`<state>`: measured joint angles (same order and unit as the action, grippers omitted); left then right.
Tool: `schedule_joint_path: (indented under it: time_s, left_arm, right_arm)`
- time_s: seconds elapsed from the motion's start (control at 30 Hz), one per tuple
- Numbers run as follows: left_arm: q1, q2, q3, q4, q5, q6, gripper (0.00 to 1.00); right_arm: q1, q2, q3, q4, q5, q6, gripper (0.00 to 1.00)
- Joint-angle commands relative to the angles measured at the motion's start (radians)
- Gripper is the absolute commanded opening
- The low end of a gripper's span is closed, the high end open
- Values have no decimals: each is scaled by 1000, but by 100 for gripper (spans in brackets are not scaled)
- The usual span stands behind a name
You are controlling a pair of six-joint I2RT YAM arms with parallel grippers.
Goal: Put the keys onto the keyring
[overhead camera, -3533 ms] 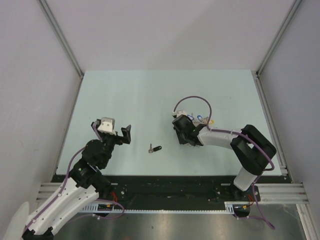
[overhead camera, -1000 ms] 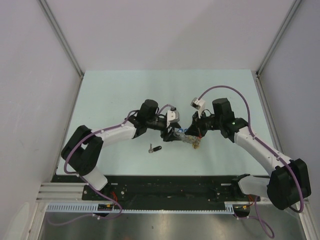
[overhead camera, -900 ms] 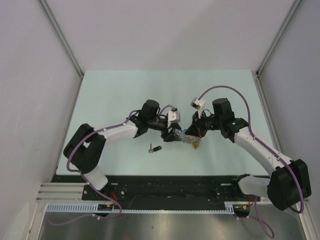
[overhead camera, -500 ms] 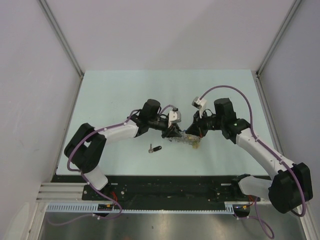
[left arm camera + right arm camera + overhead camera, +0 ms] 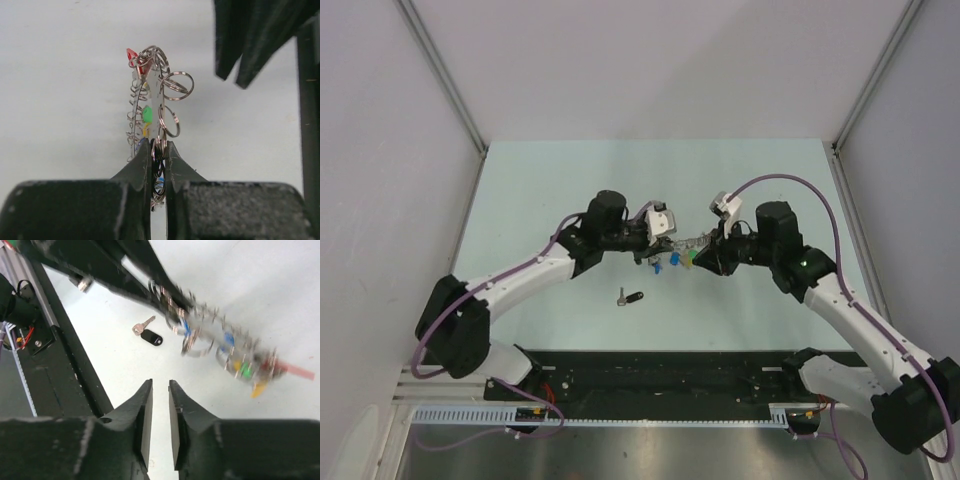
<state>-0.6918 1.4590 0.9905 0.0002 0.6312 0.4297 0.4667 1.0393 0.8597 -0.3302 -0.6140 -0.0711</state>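
Note:
The keyring (image 5: 678,256), a wire ring with several small keys with blue, green, yellow and red heads, hangs above the table between the two grippers. My left gripper (image 5: 658,250) is shut on its edge; in the left wrist view the jaws (image 5: 158,143) pinch the wire and small rings, and the keyring (image 5: 151,102) stands edge-on. My right gripper (image 5: 707,260) sits just right of it. In the right wrist view its jaws (image 5: 160,383) stand slightly apart and empty, with the blurred keyring (image 5: 220,347) beyond them. A loose key with a black head (image 5: 631,296) lies on the table, also seen in the right wrist view (image 5: 148,334).
The pale green table (image 5: 550,190) is walled by a white enclosure at the back and sides. A black rail (image 5: 650,372) runs along the near edge, also visible in the right wrist view (image 5: 65,360).
The keyring has gone from resting on the table near the right gripper to hanging raised from the left gripper. The right gripper no longer touches it. The black-headed key has not moved.

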Motion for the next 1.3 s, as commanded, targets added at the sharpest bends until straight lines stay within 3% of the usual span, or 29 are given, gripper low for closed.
schedule_joint_path:
  time_s: [0.0, 0.1, 0.33, 0.53, 0.8, 0.97, 1.27]
  left_arm:
    - [6, -118, 56, -69, -186, 87, 0]
    - [2, -175, 31, -81, -306, 95, 1]
    - [-37, -253, -10, -88, -505, 93, 0]
    - [-68, -295, -44, -43, -625, 86, 0]
    - [-92, -319, -62, -28, -660, 83, 0]
    - [-103, -324, -69, -23, -674, 95, 0]
    - [-109, -327, -66, -26, -680, 92, 1]
  right_arm:
    - [82, -68, 30, -4, 173, 77, 32]
    - [166, -103, 41, 20, 318, 135, 39]
    - [380, -64, 101, 138, 707, 304, 40]
    - [441, 17, 105, 276, 874, 444, 40]
    - [422, 83, 105, 361, 925, 504, 41]
    - [392, 126, 105, 416, 866, 513, 56]
    - [322, 189, 104, 436, 794, 518, 62]
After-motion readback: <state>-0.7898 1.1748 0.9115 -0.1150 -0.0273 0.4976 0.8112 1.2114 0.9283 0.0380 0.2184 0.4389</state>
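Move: The keyring is already held in the left fingers; its middle lies about 5 cm ahead of the right hand and 3 cm to its left, nearly level in height. From the left hand it is roughly 2 cm ahead and 3 cm right. On the table, some 20 cm below the right hand, the loose key lies about 6 cm back and 16 cm left, with the black fob 3 cm to the right of that key. Keeping its pinch on the coil, the left hand carries the keyring about 8 cm left and 4 cm up, swinging counter-clockwise with the fingers tilting up towards level, then holds it there. The right hand follows, first drawing back slightly as its fingers part, then going left and up some 5 cm, and at last reaching forward beside the coil while turning clockwise about 35 degrees and opening wide. ##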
